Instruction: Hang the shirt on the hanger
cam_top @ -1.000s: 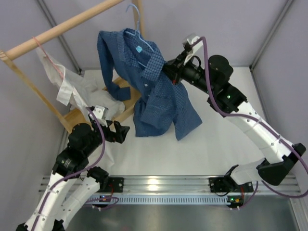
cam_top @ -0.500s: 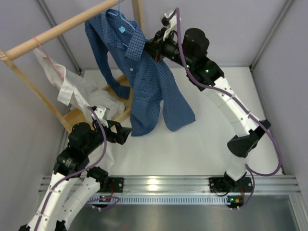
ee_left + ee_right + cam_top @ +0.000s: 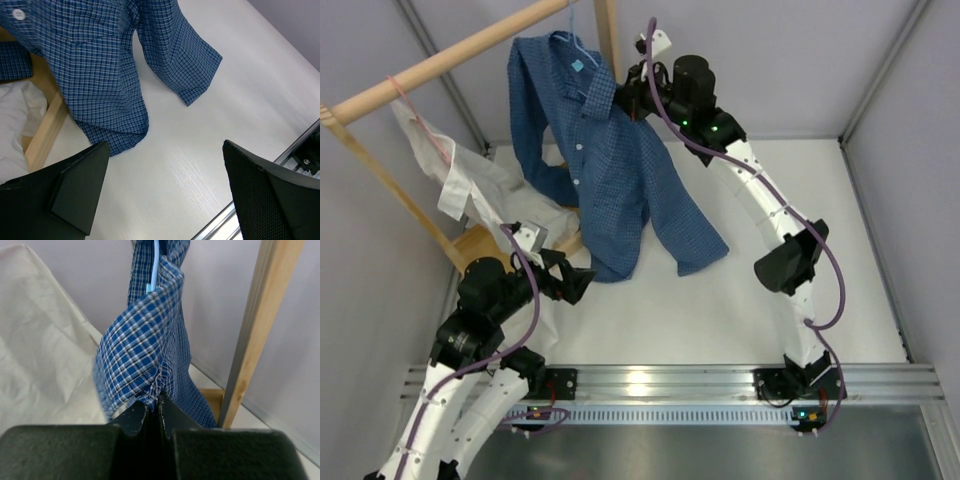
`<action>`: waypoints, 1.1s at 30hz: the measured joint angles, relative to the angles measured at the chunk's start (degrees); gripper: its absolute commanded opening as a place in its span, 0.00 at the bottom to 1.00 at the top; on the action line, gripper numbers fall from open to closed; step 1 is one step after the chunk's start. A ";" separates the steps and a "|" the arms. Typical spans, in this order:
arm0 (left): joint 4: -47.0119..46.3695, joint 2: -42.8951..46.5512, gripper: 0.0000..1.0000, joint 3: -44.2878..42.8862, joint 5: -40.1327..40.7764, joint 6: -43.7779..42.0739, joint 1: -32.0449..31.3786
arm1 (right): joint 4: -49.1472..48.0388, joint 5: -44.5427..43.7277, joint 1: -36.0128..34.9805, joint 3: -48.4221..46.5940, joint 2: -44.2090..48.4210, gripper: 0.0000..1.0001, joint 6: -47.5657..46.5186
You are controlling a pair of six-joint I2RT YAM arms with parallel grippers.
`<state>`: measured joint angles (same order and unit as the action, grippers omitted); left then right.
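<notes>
The blue checked shirt (image 3: 605,160) hangs on the light-blue wire hanger (image 3: 578,50), held up high by the wooden rail (image 3: 450,60). Its hem trails on the table. My right gripper (image 3: 632,98) is shut on the shirt's shoulder near the collar; in the right wrist view the jaws (image 3: 155,407) pinch a fold of the shirt (image 3: 145,350), with the hanger wire (image 3: 155,265) showing above. My left gripper (image 3: 575,280) is open and empty, low near the shirt's hem (image 3: 110,120). The hanger's hook is cut off at the top edge.
A white garment (image 3: 480,185) hangs from a pinkish-red hanger (image 3: 405,95) on the rail at left. The rack's wooden base (image 3: 480,245) and upright post (image 3: 610,30) stand behind the shirt. An aluminium rail (image 3: 660,385) runs along the near edge.
My right arm has moved the shirt and hanger slightly down and to the left, to the rail. The shirt now hangs straighter. The left arm has barely moved.
</notes>
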<state>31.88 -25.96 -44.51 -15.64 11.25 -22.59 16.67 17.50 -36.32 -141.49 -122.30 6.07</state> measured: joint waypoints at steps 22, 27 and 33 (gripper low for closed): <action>-3.43 -5.05 0.98 0.07 -6.49 0.87 12.37 | -1.57 -16.98 4.33 59.67 54.38 1.00 -1.97; -3.43 -5.09 0.98 0.09 -1.20 1.01 12.46 | -0.68 -30.64 4.24 86.07 82.71 1.00 -0.68; -3.61 -8.22 0.98 0.22 -1.81 1.18 12.48 | 10.60 -38.91 4.24 98.05 100.15 0.99 0.72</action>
<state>28.27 -34.17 -44.29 -17.45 12.43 -10.11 27.27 -21.41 -32.08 -43.44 -22.15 6.79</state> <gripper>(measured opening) 0.980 0.994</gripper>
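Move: The blue shirt's collar side is in the right hand's fingers; the hanger's hook already sits at the rail, about 8 cm ahead of that hand, 8 cm to its left and 12 cm above. The wooden post stands roughly 12 cm ahead and 3 cm left, its middle some 15 cm lower; the white shirt hangs about 28 cm left and 8 cm back, 20 cm lower. From the empty left hand the hook is some 35 cm ahead, 4 cm right and 30 cm up. The right fingers, pinching the blue shirt near the collar, ease about a centimetre forward and down, then open wide and let go. That hand swings away from the rail, some 35 cm right and 25 cm back, sinking mostly late in the swing and turning clockwise about 45 degrees. The left, open and empty, drifts about 5 cm forward and a little left towards the wooden tray. ##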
